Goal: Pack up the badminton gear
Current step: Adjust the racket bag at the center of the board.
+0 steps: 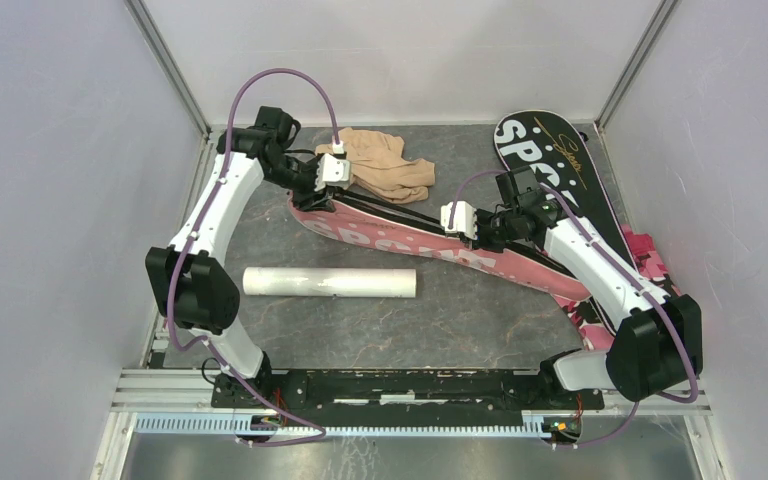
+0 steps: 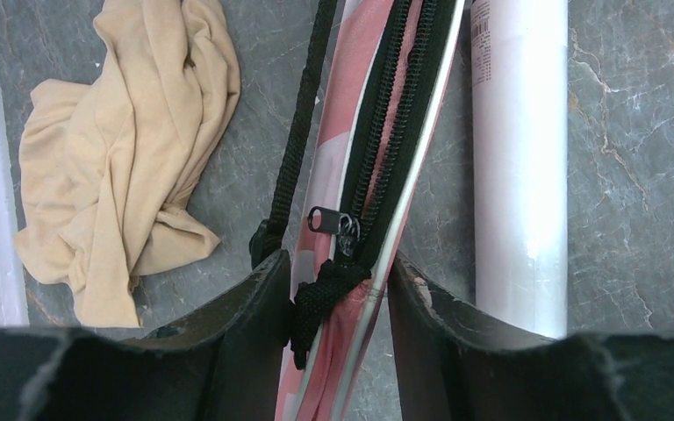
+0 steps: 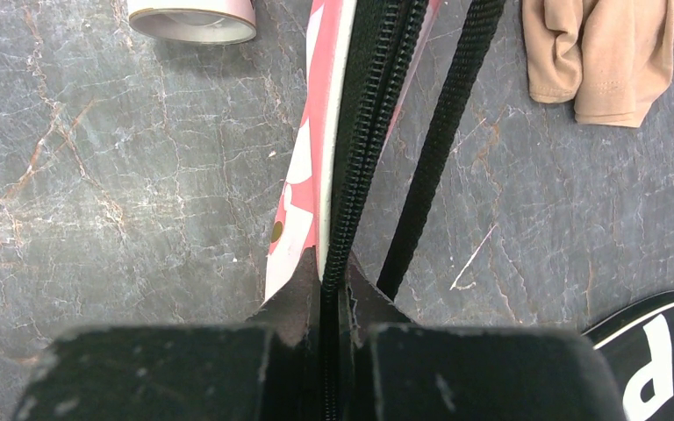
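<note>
A pink "SPORT" racket cover (image 1: 410, 238) lies slantwise across the table, its black zipper edge turned up. My left gripper (image 2: 338, 263) is at its far-left end, jaws open on either side of the edge. The left finger touches a black fabric tab (image 2: 320, 303), and the metal zipper pull (image 2: 332, 221) sits just ahead. My right gripper (image 3: 335, 281) is shut on the zipper edge of the pink cover (image 3: 316, 175) further along. A long white tube (image 1: 330, 282) lies in front of the cover. A black "SPORT" cover (image 1: 550, 160) lies at the back right.
A tan cloth (image 1: 388, 160) is bunched at the back, just beyond my left gripper (image 1: 318, 195). A pink patterned cloth (image 1: 645, 260) lies at the right wall behind my right arm. The cover's black strap (image 3: 439, 132) runs loose beside the zipper. Walls close in on three sides.
</note>
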Controlling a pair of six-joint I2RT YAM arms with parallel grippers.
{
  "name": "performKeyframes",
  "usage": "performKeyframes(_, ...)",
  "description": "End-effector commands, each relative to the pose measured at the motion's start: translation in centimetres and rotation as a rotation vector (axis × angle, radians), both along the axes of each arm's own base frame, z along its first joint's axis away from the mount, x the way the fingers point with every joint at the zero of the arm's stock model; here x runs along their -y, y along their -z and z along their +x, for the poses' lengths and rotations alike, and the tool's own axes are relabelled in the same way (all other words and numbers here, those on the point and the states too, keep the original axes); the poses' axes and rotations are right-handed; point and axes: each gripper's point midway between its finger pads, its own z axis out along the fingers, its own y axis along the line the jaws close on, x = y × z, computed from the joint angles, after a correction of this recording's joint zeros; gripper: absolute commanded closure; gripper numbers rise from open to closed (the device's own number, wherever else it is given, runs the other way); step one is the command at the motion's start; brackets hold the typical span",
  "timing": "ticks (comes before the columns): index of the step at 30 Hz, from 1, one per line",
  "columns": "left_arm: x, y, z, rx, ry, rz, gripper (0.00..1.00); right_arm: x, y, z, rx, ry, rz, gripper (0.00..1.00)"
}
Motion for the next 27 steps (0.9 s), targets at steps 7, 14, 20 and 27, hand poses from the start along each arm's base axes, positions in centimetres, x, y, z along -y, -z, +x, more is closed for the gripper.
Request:
performKeyframes(7, -4.1, 0.2, 1.3, 0.07, -0.027, 0.113, 0.62, 3.7, 0.0, -0.2, 0.003, 0.072, -0.122, 1.0)
performKeyframes(14, -3.1, -0.4, 0.0, 0.153, 0.043, 0.06, 0.71, 3.2, -1.0, 0.5, -0.02, 0.087, -0.093, 1.0)
performKeyframes(20, -2.9, -1.5, 0.7, 0.311, 0.009, 0.023, 0.89, 3.3, -2.9, 1.9, -0.027, 0.13, -0.094, 1.0)
performKeyframes(27, -2.4, -3.2, 0.3, 0.482, -0.011, -0.035, 0.98, 3.6, -2.9, 2.8, -0.056, 0.168, -0.108, 1.0)
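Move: Pinched between the right fingers, the pink racket bag stands on edge, its middle about 6 cm to that hand's left, 2 cm back and 6 cm below. The bag's left-end edge lies right between the open left fingers, about 1 cm down. From the left hand, the white tube is some 17 cm back and the tan cloth 11 cm ahead and 12 cm right, both about 19 cm below. The black bag lies roughly 25 cm right and 5 cm ahead of the right hand, 12 cm below. Closing on the zip edge at the pink bag's left end, the left fingers pinch it, then draw it back about 2 cm towards the white tube, the hand tilting some 15 degrees so its fingertips swing forward. The right hand, still shut on the zip edge, waits at first, then lifts and carries it forward, nearly 3 cm up and over 2 cm out, late and briskly. ##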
